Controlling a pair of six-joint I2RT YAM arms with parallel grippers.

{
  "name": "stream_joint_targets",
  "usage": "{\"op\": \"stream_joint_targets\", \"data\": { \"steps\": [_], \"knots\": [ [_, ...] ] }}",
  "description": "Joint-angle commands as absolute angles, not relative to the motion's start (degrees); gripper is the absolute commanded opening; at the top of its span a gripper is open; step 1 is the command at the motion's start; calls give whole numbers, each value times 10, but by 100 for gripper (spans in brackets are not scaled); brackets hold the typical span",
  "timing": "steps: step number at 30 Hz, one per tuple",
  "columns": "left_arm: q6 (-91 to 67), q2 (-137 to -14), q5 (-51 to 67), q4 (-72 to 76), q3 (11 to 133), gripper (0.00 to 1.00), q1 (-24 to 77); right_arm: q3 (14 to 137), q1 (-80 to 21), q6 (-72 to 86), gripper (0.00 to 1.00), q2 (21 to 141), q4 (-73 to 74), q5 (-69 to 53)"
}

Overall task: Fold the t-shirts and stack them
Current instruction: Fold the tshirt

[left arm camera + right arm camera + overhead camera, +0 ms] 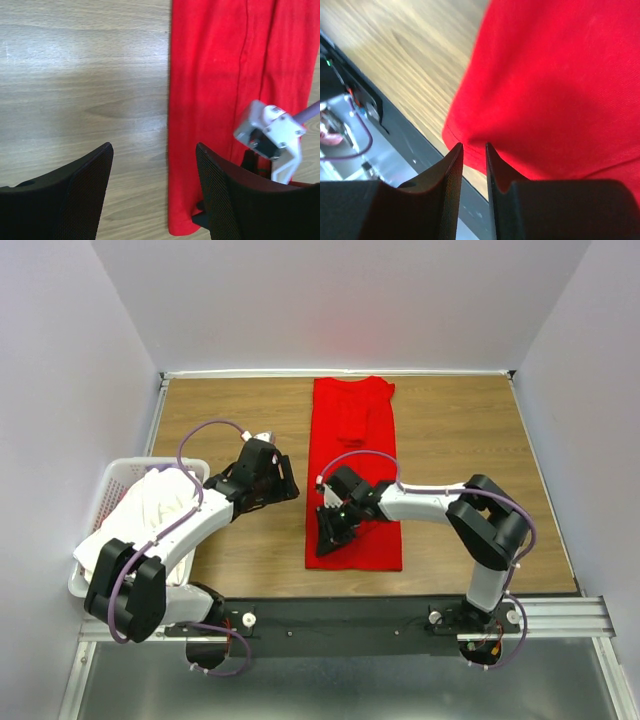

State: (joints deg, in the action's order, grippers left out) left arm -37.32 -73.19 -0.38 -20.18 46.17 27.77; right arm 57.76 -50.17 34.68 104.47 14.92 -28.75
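Observation:
A bright red t-shirt [355, 440] lies on the wooden table as a long strip folded lengthwise, collar end far. My right gripper [327, 538] sits at its near left corner. In the right wrist view its jaws [474, 146] stand narrow over the hem of the red cloth [555, 75], which lies loose beneath the tips. My left gripper [286, 483] hovers open above bare wood just left of the shirt's left edge [172, 125], with nothing between its fingers [154, 147]. White t-shirts [140, 512] are heaped in the basket on the left.
The white plastic laundry basket [118, 473] stands at the table's left edge beside the left arm. A black rail [350, 615] runs along the near edge. The right wrist's white camera housing [270, 135] shows above the shirt in the left wrist view.

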Motion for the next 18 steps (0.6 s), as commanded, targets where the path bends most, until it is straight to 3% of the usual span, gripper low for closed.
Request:
{"op": "stream_joint_targets", "data": {
  "steps": [1, 11, 18],
  "knots": [
    [-365, -714, -18, -226, 452, 75, 280, 635, -503, 338, 32, 1052, 183, -236],
    [-384, -707, 38, -241, 406, 75, 331, 597, -489, 354, 55, 894, 429, 46],
    [-408, -724, 47, -244, 396, 75, 398, 493, -432, 414, 58, 766, 507, 65]
  ]
}}
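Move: Some 17 cm to the right of the right hand, 4 cm back and about 2 cm below, lies the t-shirt's near right corner; its near left corner is roughly 4 cm left and 4 cm back of that hand. The left hand aims at that near left corner, about 17 cm back, 4 cm to its right and 9 cm down. From the left hand, the shirt's left edge runs about 5 cm to the right; from the right hand, the table's front edge is some 10 cm straight back. Rising off the shirt's near left part, the right hand first goes slightly forward, then swings some 13 cm right across the near end towards the near right corner, climbing about 5 cm, opening its fingers and turning them steeper down and clockwise. The left hand, still open, draws back and sinks towards the near left corner, drifting right late and turning a little clockwise. ##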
